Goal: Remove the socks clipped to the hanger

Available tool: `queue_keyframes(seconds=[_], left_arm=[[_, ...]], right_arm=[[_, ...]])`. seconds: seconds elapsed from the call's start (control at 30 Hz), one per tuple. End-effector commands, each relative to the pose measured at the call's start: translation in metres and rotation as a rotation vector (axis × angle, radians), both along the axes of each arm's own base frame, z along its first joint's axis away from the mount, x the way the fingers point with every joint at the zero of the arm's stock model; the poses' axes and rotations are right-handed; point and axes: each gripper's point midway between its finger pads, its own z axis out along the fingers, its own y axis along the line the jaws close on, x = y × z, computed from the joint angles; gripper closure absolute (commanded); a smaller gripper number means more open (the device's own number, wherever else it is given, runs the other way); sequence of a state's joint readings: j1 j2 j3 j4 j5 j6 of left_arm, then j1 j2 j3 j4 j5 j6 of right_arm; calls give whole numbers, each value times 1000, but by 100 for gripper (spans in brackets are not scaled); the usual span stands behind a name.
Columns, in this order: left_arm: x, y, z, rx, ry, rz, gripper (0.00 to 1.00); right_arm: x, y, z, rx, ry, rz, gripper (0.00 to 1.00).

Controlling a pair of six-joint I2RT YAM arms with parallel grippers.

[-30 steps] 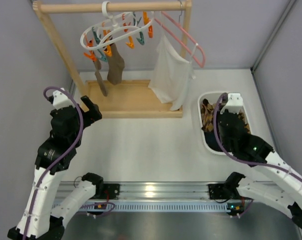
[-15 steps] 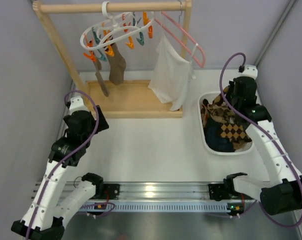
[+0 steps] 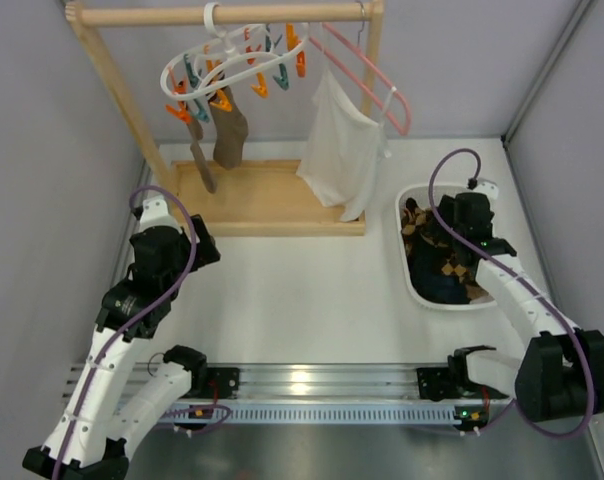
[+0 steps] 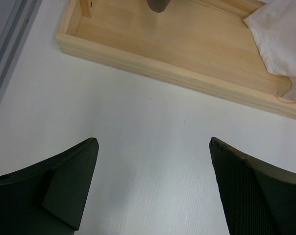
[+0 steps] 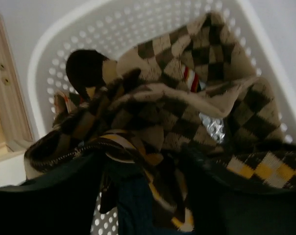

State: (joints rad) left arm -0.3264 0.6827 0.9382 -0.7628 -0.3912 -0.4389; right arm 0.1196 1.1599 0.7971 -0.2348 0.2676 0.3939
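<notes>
The white ring hanger (image 3: 214, 68) with orange and teal pins hangs on the wooden rail. Two brown socks (image 3: 230, 132) are still clipped under it; the toe of one shows at the top of the left wrist view (image 4: 158, 5). My left gripper (image 3: 192, 238) (image 4: 153, 142) is open and empty, low over the white table just in front of the rack base. My right gripper (image 3: 450, 245) (image 5: 143, 156) is open inside the white basket (image 3: 452, 303), its jaws standing wide over a pile of argyle socks (image 5: 187, 83).
A wooden rack base (image 3: 272, 200) (image 4: 177, 73) lies ahead of my left gripper. A white cloth (image 3: 342, 150) (image 4: 280, 39) hangs from a pink wire hanger (image 3: 382, 95) at the right end of the rail. Grey walls stand close on both sides.
My right arm swung up and back from the basket, then came down into it again. My left arm drew back toward me from the rack base and has held there.
</notes>
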Motion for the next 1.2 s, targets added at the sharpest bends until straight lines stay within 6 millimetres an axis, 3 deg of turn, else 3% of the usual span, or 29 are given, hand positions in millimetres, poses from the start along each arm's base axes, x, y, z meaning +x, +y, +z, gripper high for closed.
queue_keyframes(seconds=[0.0,0.07,0.13,0.2,0.33,0.5,0.57,0.67,0.73,0.87,0.97,1.17], left_arm=[[7,-4,9,-16,-46,-14,2],[6,-4,9,-16,-46,-16,2],[6,-4,9,-15,-48,-13,2],[6,-3,9,-14,-47,-7,2],[7,-4,8,-14,-41,-9,2],[6,-2,9,-16,-47,-1,2],[6,0,10,-13,-51,9,2],[7,1,16,-14,-61,17,2],[8,1,20,-16,-67,18,2],[11,0,28,-15,-76,16,2],[11,0,42,-24,-107,16,2],[17,-16,67,-77,-137,-48,2]], right_arm=[[3,-4,19,48,-110,-40,27],[0,-8,18,29,-102,-54,25],[-6,-15,22,3,-88,-80,16],[-9,-21,39,-13,-118,-100,11],[-18,-25,67,-32,-182,-99,10],[-23,-30,72,-62,-170,-108,8],[-23,-19,69,-46,-163,-44,8],[-24,14,74,42,-213,125,9],[-29,49,90,135,-284,295,8],[-66,101,132,290,-425,580,9],[-91,114,152,311,-487,674,8],[-138,142,170,401,-593,900,4]])
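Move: Right gripper: down in the laundry basket, with the checked sock it brought right at and just under its half-open fingers. The nearer grey sock on the hanger is about 43 cm to its left, 5 cm farther out and 18 cm higher. The white cloth hangs about 20 cm to its left, 6 cm farther out. The basket's middle is some 5 cm back of the hand. From the left gripper the nearer grey sock is roughly 16 cm ahead, 8 cm up. Open the right fingers wide from half open, dipping a couple of centimetres to leave the checked sock in the basket. Lift clear, then sweep up, left and back towards the hanger side, some 15 cm higher overall, swinging the wrist about 40 degrees counter-clockwise and tipping the fingers up. Hold the open left gripper still, then start it rising about 3 cm. ##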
